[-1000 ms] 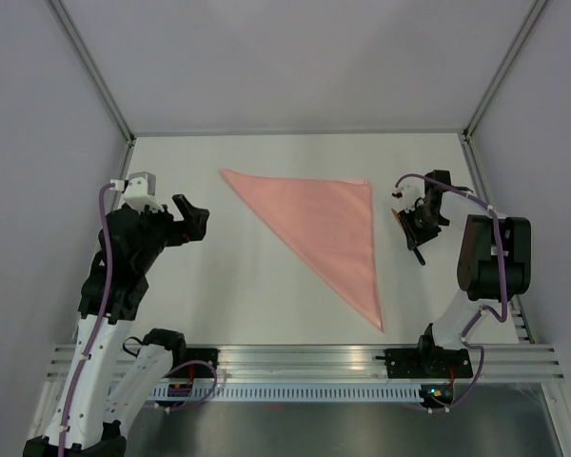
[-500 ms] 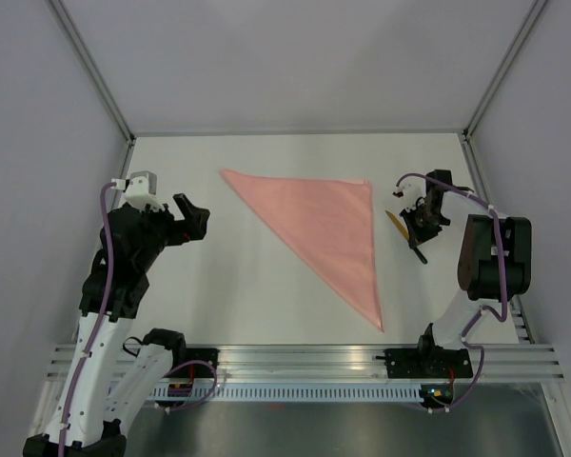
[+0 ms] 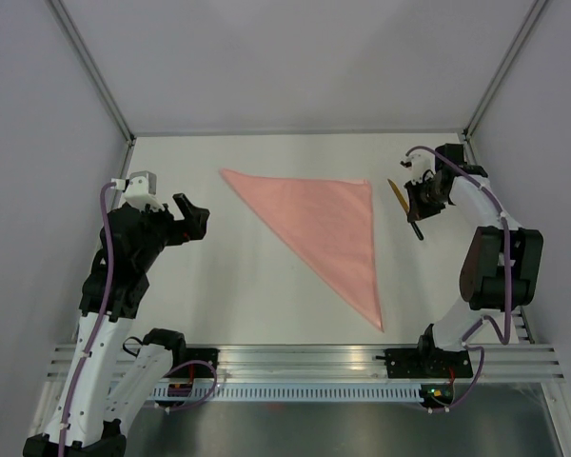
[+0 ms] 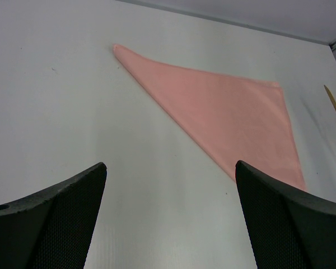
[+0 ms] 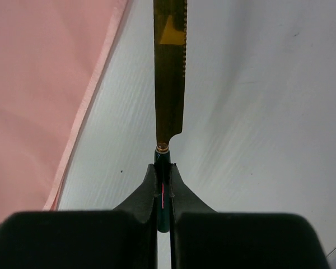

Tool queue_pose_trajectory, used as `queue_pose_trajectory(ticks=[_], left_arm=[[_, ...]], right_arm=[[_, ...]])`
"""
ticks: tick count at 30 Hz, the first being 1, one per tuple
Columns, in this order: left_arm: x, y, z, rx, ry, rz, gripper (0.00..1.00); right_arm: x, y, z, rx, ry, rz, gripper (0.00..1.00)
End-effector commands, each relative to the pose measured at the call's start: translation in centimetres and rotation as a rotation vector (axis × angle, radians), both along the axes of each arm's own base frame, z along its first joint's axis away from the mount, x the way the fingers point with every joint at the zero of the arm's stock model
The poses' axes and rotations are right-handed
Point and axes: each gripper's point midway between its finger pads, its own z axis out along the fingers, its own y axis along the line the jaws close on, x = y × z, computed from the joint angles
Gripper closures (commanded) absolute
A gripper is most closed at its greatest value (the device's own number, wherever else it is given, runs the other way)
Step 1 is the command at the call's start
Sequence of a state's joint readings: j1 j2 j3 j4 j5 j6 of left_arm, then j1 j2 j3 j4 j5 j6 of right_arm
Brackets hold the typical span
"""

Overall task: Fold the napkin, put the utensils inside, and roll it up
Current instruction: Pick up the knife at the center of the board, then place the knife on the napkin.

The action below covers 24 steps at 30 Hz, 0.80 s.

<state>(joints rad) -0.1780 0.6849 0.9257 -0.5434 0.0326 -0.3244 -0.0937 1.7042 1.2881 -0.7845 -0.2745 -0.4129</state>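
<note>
The pale pink napkin [image 3: 328,228] lies flat, folded into a triangle, in the middle of the table; it also shows in the upper right part of the left wrist view [image 4: 224,112] and the left side of the right wrist view [image 5: 33,84]. One of the utensils [image 3: 398,194], a knife with a golden serrated blade [image 5: 169,73] and a dark handle, is just right of the napkin's far right corner. My right gripper [image 5: 163,174] [image 3: 413,211] is shut on the dark handle, blade pointing away. My left gripper [image 3: 195,217] [image 4: 171,168] hangs open left of the napkin, holding nothing.
The white table [image 3: 238,286] is walled by a metal frame, whose right post [image 3: 476,152] stands close behind the right arm. The arms' rail [image 3: 305,367] runs along the near edge.
The right gripper shut on the knife's handle, then moved with it toward the table's far right corner. The left arm and the napkin stayed still.
</note>
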Motion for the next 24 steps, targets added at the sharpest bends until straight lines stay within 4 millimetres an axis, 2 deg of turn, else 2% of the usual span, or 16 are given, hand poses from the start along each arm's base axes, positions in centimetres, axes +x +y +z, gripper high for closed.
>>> queue_pose_trajectory(ticks=[1,7,8,10,14,20,24], left_arm=[[0.3,0.1,0.7,-0.027,-0.021,0.017,0.00],[0.4,0.2,0.4,-0.024,-0.014,0.023,0.00],[0.5,0.2,0.4,-0.023,-0.011,0.024,0.00],[0.5,0.2,0.4,-0.022,-0.011,0.026,0.00],[0.5,0.3,0.3,-0.021,-0.009,0.030,0.00],[0.6,0.4,0.2,-0.015,-0.005,0.035,0.00],[0.7,0.4,0.1,-0.014,-0.001,0.036,0.00]], right_arm=[[0.6,1.9,2.6,0.038,-0.034,-0.020,1.00],[1.7,7.9,2.4,0.065,-0.029,0.044,1.00],[1.7,9.7,2.1,0.070,-0.026,0.074,1.00],[1.9,11.4,2.0,0.073,-0.030,0.069,0.99],[1.6,16.9,1.2,0.094,-0.034,0.142,0.99],[1.4,22.1,-0.7,0.106,-0.013,0.207,1.00],[1.4,24.7,0.0,0.138,-0.033,0.224,0.99]])
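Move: The right hand already holds the knife, roughly 8 cm above the board. The napkin's middle is about 23 cm to the hand's left and 1 cm farther out. Its far right corner is some 8 cm left and 16 cm ahead, its near corner about 9 cm left and 29 cm back, both 8 cm down. From the idle left hand the napkin's middle lies about 31 cm right, 8 cm ahead and 28 cm below. Leftward in one quick sweep of about 23 cm, the right hand carries the knife from the bare board across the napkin's right edge to over its middle. It first lifts another centimetre or so, then sinks some 3 to 4 cm, while the wrist turns about 15 degrees counter-clockwise. The shut fingers keep their pinch on the handle's front end. ##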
